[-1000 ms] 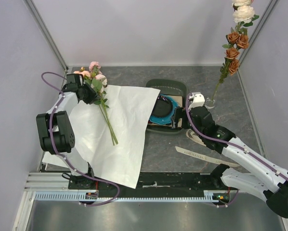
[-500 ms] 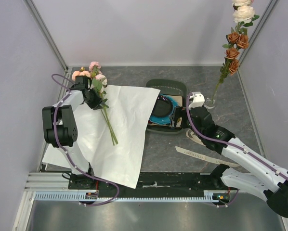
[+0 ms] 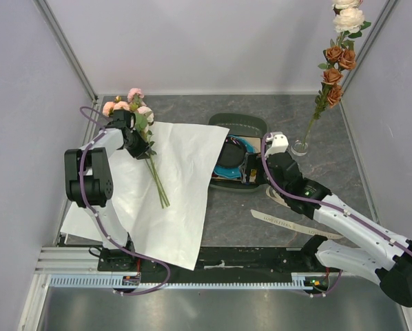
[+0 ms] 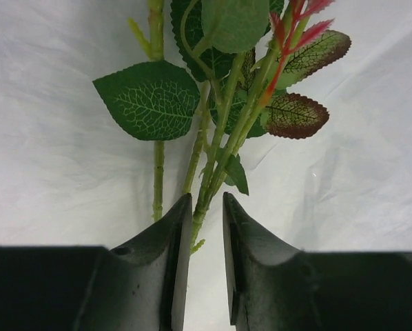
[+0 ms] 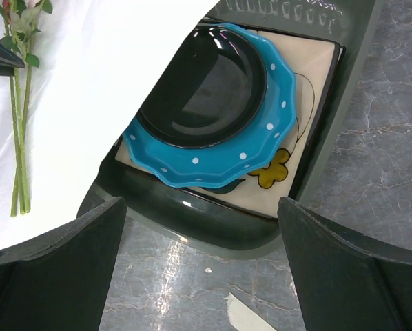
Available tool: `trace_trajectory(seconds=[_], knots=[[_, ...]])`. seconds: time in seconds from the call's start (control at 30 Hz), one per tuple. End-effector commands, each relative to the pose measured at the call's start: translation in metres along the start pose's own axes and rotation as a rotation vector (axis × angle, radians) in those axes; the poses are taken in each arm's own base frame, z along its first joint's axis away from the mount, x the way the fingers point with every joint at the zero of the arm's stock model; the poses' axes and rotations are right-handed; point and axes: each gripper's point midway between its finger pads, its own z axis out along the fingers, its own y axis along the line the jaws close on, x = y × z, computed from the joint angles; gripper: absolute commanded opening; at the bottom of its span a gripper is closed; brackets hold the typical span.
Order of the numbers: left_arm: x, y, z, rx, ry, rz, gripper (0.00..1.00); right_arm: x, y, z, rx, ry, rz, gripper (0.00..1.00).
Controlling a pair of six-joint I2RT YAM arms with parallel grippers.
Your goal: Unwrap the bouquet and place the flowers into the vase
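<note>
The bouquet lies opened out: its white paper wrap [image 3: 171, 200] is spread flat on the table. The flowers [image 3: 131, 107], pink and peach roses on thin green stems [image 4: 213, 148], rest on it at the far left. My left gripper [image 3: 133, 141] sits low over the stems just below the blooms. Its jaws [image 4: 207, 200] stand narrowly apart, with a stem against the left finger and a gap to the right one. The clear vase [image 3: 300, 147] at the right holds brown and white roses. My right gripper [image 5: 202, 269] hangs wide open and empty over the tray's near rim.
A dark green tray [image 3: 237, 125] holds a blue-rimmed black plate [image 5: 213, 103], partly under the paper's right edge. Cream ribbon [image 3: 289, 224] lies on the grey table near the right arm. Grey walls close in on the left, back and right.
The left arm has swung its elbow to the right and the gripper has edged along the stems away from the blooms. The right gripper has drifted slightly left over the tray.
</note>
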Motion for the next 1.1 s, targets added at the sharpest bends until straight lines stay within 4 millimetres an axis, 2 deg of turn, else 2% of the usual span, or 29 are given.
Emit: trace_trajectory(seconds=[0.0, 0.1, 0.43, 0.47, 0.53, 0.6, 0.7, 0.73, 0.8, 0.87, 0.93, 0.97, 1.03, 1.07], knots=[[-0.010, -0.008, 0.001, 0.006, -0.019, 0.003, 0.29, -0.014, 0.009, 0.001, -0.021, -0.048, 0.027, 0.98], [-0.010, -0.008, 0.001, 0.003, -0.023, 0.008, 0.24, -0.014, 0.009, 0.001, -0.019, -0.048, 0.027, 0.98], [-0.009, -0.010, 0.005, 0.014, -0.006, 0.016, 0.21, -0.014, 0.011, 0.002, -0.019, -0.052, 0.034, 0.98], [-0.009, -0.011, 0.005, 0.020, -0.004, 0.018, 0.19, -0.014, 0.012, 0.001, -0.022, -0.051, 0.034, 0.98], [-0.010, -0.013, 0.003, 0.030, -0.004, 0.021, 0.05, -0.015, 0.014, 0.002, -0.026, -0.051, 0.033, 0.98], [-0.013, -0.018, -0.005, 0.048, -0.024, 0.032, 0.02, -0.015, 0.014, 0.002, -0.026, -0.050, 0.028, 0.98], [-0.024, -0.030, -0.030, 0.097, -0.106, 0.070, 0.02, -0.018, 0.013, 0.002, -0.018, -0.058, 0.028, 0.98], [-0.028, -0.037, -0.047, 0.124, -0.147, 0.083, 0.02, -0.020, 0.014, 0.002, -0.020, -0.062, 0.031, 0.98], [-0.036, -0.047, -0.065, 0.170, -0.205, 0.106, 0.02, -0.018, 0.017, 0.003, -0.031, -0.050, 0.035, 0.98], [-0.034, -0.061, -0.092, 0.253, -0.255, 0.136, 0.02, -0.018, 0.018, 0.003, -0.035, -0.042, 0.023, 0.98], [-0.032, -0.077, -0.108, 0.348, -0.304, 0.188, 0.02, -0.019, 0.018, 0.006, -0.021, -0.038, 0.016, 0.98], [-0.029, -0.093, -0.130, 0.434, -0.332, 0.229, 0.02, -0.021, 0.018, 0.007, -0.018, -0.041, 0.017, 0.98], [-0.023, -0.112, -0.146, 0.530, -0.369, 0.295, 0.02, -0.022, 0.022, 0.011, -0.027, -0.035, 0.020, 0.98], [-0.016, -0.123, -0.161, 0.606, -0.369, 0.338, 0.02, -0.023, 0.024, 0.012, -0.031, -0.030, 0.019, 0.98]])
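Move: The flower stem to be gripped already runs between the left hand's half-open fingertips, only about 1 cm below the hand point, with another stem beside it roughly 2 cm to the left. The pink blossoms lie some 16 cm ahead and 4 cm to the left, at about fingertip height; the tray of plates is about 30 cm to the right, level with the hand. From the right hand, the stem to be gripped is roughly 33 cm left, 6 cm ahead and 15 cm lower. The left hand stays low at the stems, sinking barely half a centimetre while its fingers close in stages until they pinch the forked, leafy stem just below its lower leaves, leaving the stem on the left outside the grip. Still pinching, it then rises ever faster, about 13 cm up off the white paper with a slight drift right late on, while the wrist tips the fingers some 25 degrees up and forward. ##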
